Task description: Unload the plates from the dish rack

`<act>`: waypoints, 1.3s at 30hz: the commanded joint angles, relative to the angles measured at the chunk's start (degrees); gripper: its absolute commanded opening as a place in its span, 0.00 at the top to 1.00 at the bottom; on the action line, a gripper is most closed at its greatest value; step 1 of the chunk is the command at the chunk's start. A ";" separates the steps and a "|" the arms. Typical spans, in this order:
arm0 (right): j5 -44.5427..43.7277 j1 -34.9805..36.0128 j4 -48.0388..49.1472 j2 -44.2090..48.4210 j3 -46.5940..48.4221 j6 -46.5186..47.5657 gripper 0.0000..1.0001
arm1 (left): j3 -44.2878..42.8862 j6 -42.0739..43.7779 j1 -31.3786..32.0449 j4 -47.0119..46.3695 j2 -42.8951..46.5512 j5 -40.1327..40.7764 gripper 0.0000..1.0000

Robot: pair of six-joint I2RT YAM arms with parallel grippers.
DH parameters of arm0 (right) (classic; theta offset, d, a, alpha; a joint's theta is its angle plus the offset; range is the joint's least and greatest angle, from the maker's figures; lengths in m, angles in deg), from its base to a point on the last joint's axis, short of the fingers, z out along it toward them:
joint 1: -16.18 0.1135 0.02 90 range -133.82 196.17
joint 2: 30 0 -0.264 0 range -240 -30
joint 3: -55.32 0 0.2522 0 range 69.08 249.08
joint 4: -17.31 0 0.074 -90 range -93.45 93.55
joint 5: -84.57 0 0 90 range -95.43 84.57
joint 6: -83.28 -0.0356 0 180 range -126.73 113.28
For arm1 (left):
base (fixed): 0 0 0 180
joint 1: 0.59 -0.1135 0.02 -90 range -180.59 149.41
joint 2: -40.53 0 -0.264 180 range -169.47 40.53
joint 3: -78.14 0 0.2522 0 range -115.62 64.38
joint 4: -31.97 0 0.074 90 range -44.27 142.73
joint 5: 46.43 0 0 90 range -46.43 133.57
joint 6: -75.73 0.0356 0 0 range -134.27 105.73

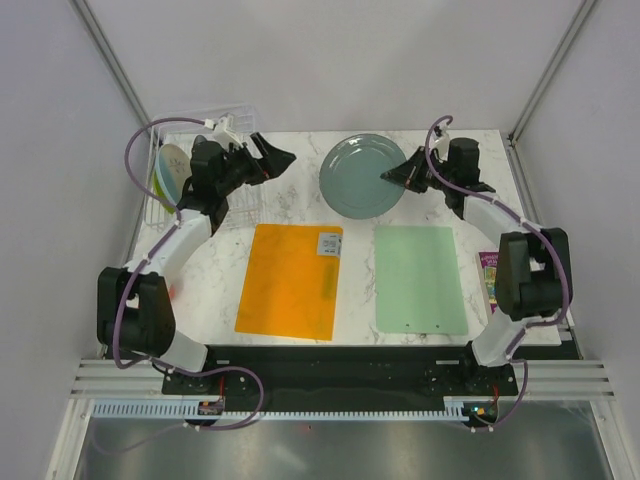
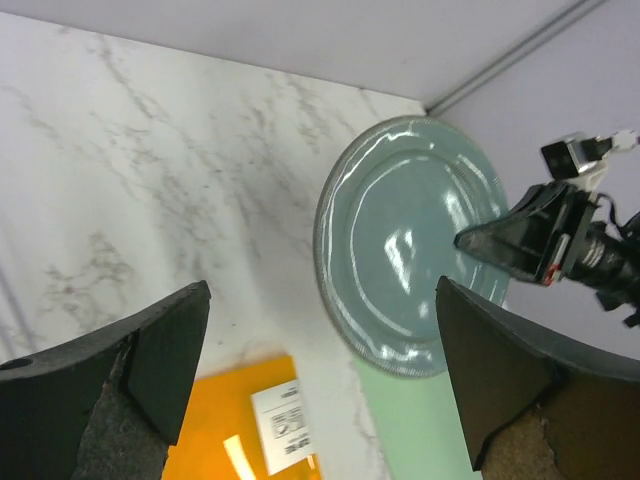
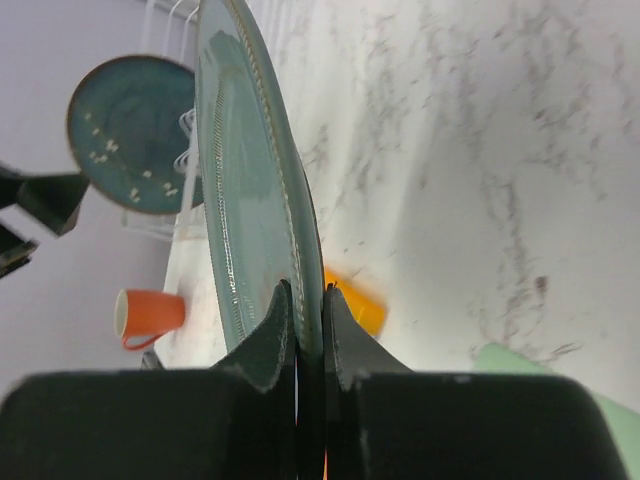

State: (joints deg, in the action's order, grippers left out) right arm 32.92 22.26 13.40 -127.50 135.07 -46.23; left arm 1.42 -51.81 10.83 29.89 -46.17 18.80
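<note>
A grey-green plate [image 1: 362, 175] is at the back middle of the table, and my right gripper [image 1: 397, 177] is shut on its right rim. The right wrist view shows that plate [image 3: 245, 170] edge-on, with the rim pinched in the gripper [image 3: 308, 295]. My left gripper [image 1: 275, 158] hangs open between the dish rack [image 1: 200, 113] and the held plate, with nothing in it. Seen from the left wrist, the plate [image 2: 410, 240] lies ahead of the open gripper [image 2: 325, 340]. More plates [image 1: 172, 170] stand in the rack, among them a dark blue-grey plate [image 3: 130, 130].
An orange mat [image 1: 292, 280] and a pale green mat [image 1: 420, 277] lie flat side by side in front of the arms. A purple packet [image 1: 492, 280] sits at the table's right edge. An orange mug [image 3: 150, 312] shows near the rack.
</note>
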 commanded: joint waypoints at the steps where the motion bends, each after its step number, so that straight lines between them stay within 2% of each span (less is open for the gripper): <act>1: 0.23 -1.08 4.75 -6.02 12.29 -0.74 1.00 | -2.17 15.21 0.09 9.24 5.04 10.26 0.00; 8: 0.15 -1.08 2.02 -26.04 28.82 -3.65 1.00 | -2.08 24.34 0.09 17.66 9.35 19.23 0.00; 15: -1.79 -1.08 -2.90 -37.85 42.00 -2.51 1.00 | -1.38 27.43 -0.26 22.60 13.03 28.81 0.00; 23: -3.28 -0.81 -3.87 -43.13 43.87 -1.89 1.00 | 1.87 27.78 -0.96 22.95 17.17 36.28 0.00; 24: -3.45 -0.81 -4.04 -43.22 43.52 -1.72 0.97 | 2.05 27.78 -1.05 22.95 17.35 36.72 0.00; 25: -3.72 -0.73 -4.57 -43.13 43.08 -1.45 0.90 | 2.14 28.13 -1.14 22.95 17.26 37.42 0.00; 27: -5.47 -0.73 -5.71 -42.52 41.06 -1.19 0.63 | 2.14 28.57 -1.14 23.22 16.91 38.30 0.00; 28: -5.82 -0.73 -5.98 -41.56 40.01 -0.84 0.59 | 2.14 28.84 -1.14 23.39 16.82 39.35 0.00; 29: -6.96 -0.73 -6.07 -40.94 37.74 -0.05 0.51 | 2.14 29.10 -1.14 23.65 16.56 39.80 0.00; 30: -7.67 -0.73 -6.59 -40.33 36.67 0.39 0.34 | 2.23 29.36 -1.14 23.83 16.47 40.24 0.00; 32: -8.81 -0.73 -7.56 -38.31 34.21 1.88 0.25 | 2.31 29.80 -1.14 24.36 16.30 41.56 0.00; 33: -10.56 -0.64 -8.69 -37.52 33.24 3.19 0.13 | 2.31 29.98 -1.14 24.53 16.30 41.91 0.00; 36: -14.86 -0.64 -11.24 -33.48 29.99 6.63 0.03 | 2.66 31.38 -1.14 25.41 16.56 44.89 0.00; 39: -22.14 -0.38 -14.49 -26.90 26.91 10.83 0.02 | 3.02 33.49 -1.49 25.33 16.74 47.88 0.00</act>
State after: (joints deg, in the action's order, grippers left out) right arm 21.40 21.56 4.94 -162.77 165.10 -42.87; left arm 3.87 -23.26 9.98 55.10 -29.97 60.59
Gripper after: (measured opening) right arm 0.976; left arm 0.994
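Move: My right hand holds the green plate by its rim. The table spot for it is about 20 cm ahead, 8 cm left and 16 cm below, with the green mat 12 cm behind and 6 cm right of the hand and the orange mat 12 cm behind and 26 cm left. From my empty left hand, the brown-rimmed plate in the rack is about 14 cm ahead, 20 cm left and 12 cm below, with the cream plate 8 cm farther left and 2 cm nearer. I carry the plate with my right hand some 15 cm forward to the bare table beyond the mats, mostly forward first, then down about 15 cm with the fingertips tipping lower; there I stop, open wide to let go of the rim, and start easing back. Meanwhile my left hand, already open, swings about 15 cm left and slightly back towards the rack's plates, turning some 35 degrees counter-clockwise and rolling its left side up. ##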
